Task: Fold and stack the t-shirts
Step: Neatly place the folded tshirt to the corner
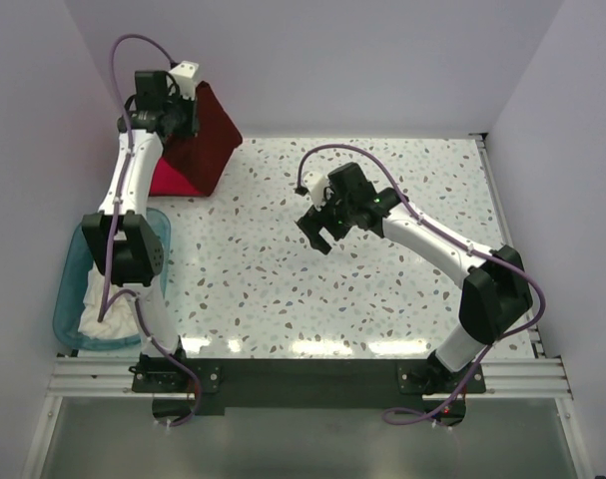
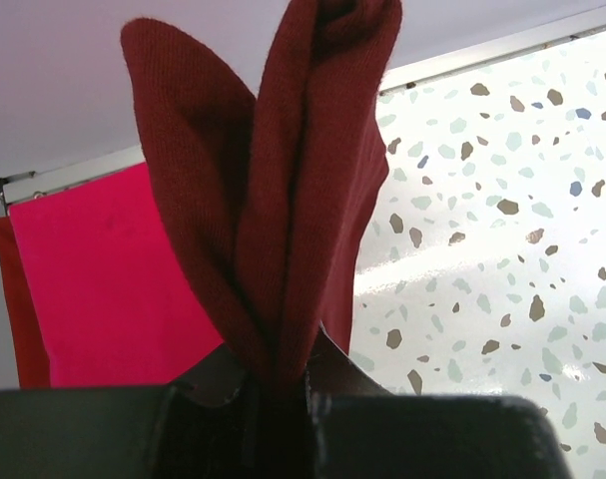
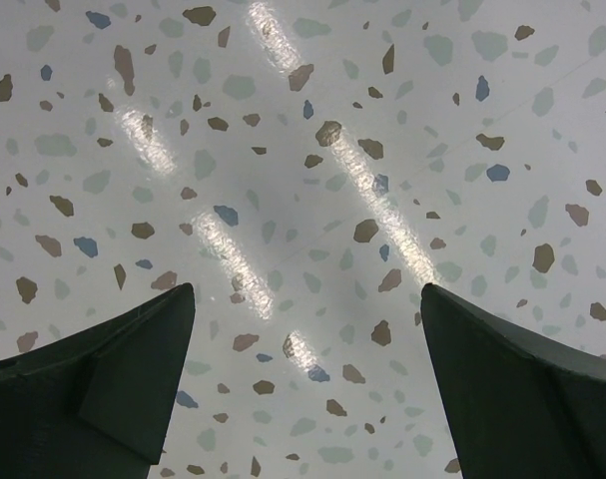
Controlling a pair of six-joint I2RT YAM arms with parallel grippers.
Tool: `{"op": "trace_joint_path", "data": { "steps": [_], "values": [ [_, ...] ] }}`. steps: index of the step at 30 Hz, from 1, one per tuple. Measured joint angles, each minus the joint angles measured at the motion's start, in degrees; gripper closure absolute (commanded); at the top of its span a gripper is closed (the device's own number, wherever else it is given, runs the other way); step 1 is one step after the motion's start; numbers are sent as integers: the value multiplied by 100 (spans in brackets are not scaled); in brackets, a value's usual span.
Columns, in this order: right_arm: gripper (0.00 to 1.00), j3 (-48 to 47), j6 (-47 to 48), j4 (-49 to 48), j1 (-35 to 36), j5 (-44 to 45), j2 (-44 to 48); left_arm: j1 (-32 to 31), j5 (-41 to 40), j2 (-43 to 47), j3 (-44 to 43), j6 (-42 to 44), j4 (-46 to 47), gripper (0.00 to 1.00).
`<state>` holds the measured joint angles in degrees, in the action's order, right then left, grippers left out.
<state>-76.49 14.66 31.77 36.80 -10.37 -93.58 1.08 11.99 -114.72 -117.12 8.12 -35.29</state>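
Observation:
My left gripper (image 1: 188, 118) is shut on the dark maroon t-shirt (image 1: 205, 135) and holds it up at the far left of the table; in the left wrist view the maroon cloth (image 2: 283, 200) rises bunched from between the jaws. Under it lies the folded crimson-red t-shirt (image 1: 171, 180), which also shows in the left wrist view (image 2: 113, 279). White shirts (image 1: 108, 311) lie in the blue tub. My right gripper (image 1: 320, 237) is open and empty above the middle of the table; its wrist view shows only bare speckled tabletop between the fingertips (image 3: 133, 349).
The translucent blue plastic tub (image 1: 71, 289) stands at the near left beside the left arm's base. White walls close the table at the back and sides. A metal rail (image 1: 502, 210) runs along the right edge.

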Motion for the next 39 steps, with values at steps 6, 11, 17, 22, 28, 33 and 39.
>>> {"op": "trace_joint_path", "data": {
  "steps": [6, 11, 17, 22, 28, 33, 39],
  "values": [
    [1, 0, 4, 2, 0, 37, 0, 120, -2, -2, 0, 0, 4, 100],
    [1, 0, 11, 7, 0, 39, 0, 273, 2, -133, -57, -2, 79, 100],
    [1, -2, 48, 48, 0, 76, -2, 490, -2, -560, -98, -7, 181, 100],
    [1, -57, 66, 83, 0, 85, -35, 625, -114, -804, -109, 0, 323, 100],
    [1, -168, 83, 103, 0, 131, -197, 826, -380, -970, -149, 17, 616, 100],
    [1, -317, 85, 127, 0, 188, -389, 986, -584, -1167, -168, 57, 802, 100],
    [1, -435, 92, 151, 0, 190, -535, 1095, -887, -1471, -186, 94, 968, 88]
  ]
}}
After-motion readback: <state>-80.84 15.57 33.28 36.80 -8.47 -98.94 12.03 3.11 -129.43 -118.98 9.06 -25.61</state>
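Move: The left hand holds the maroon t-shirt hanging above the table. The pink folded t-shirt on the corner stack lies about 12 cm to its left, 3 cm ahead and some 22 cm below. The dark red folded t-shirt sits under it, about 3 cm farther left. The laundry basket is roughly 30 cm back and 20 cm left of the hand. From the right hand, the pink t-shirt is about 43 cm left and 27 cm ahead. Still pinching the maroon t-shirt, the left hand swings about 15 cm left and sinks 10 cm over the stack. ##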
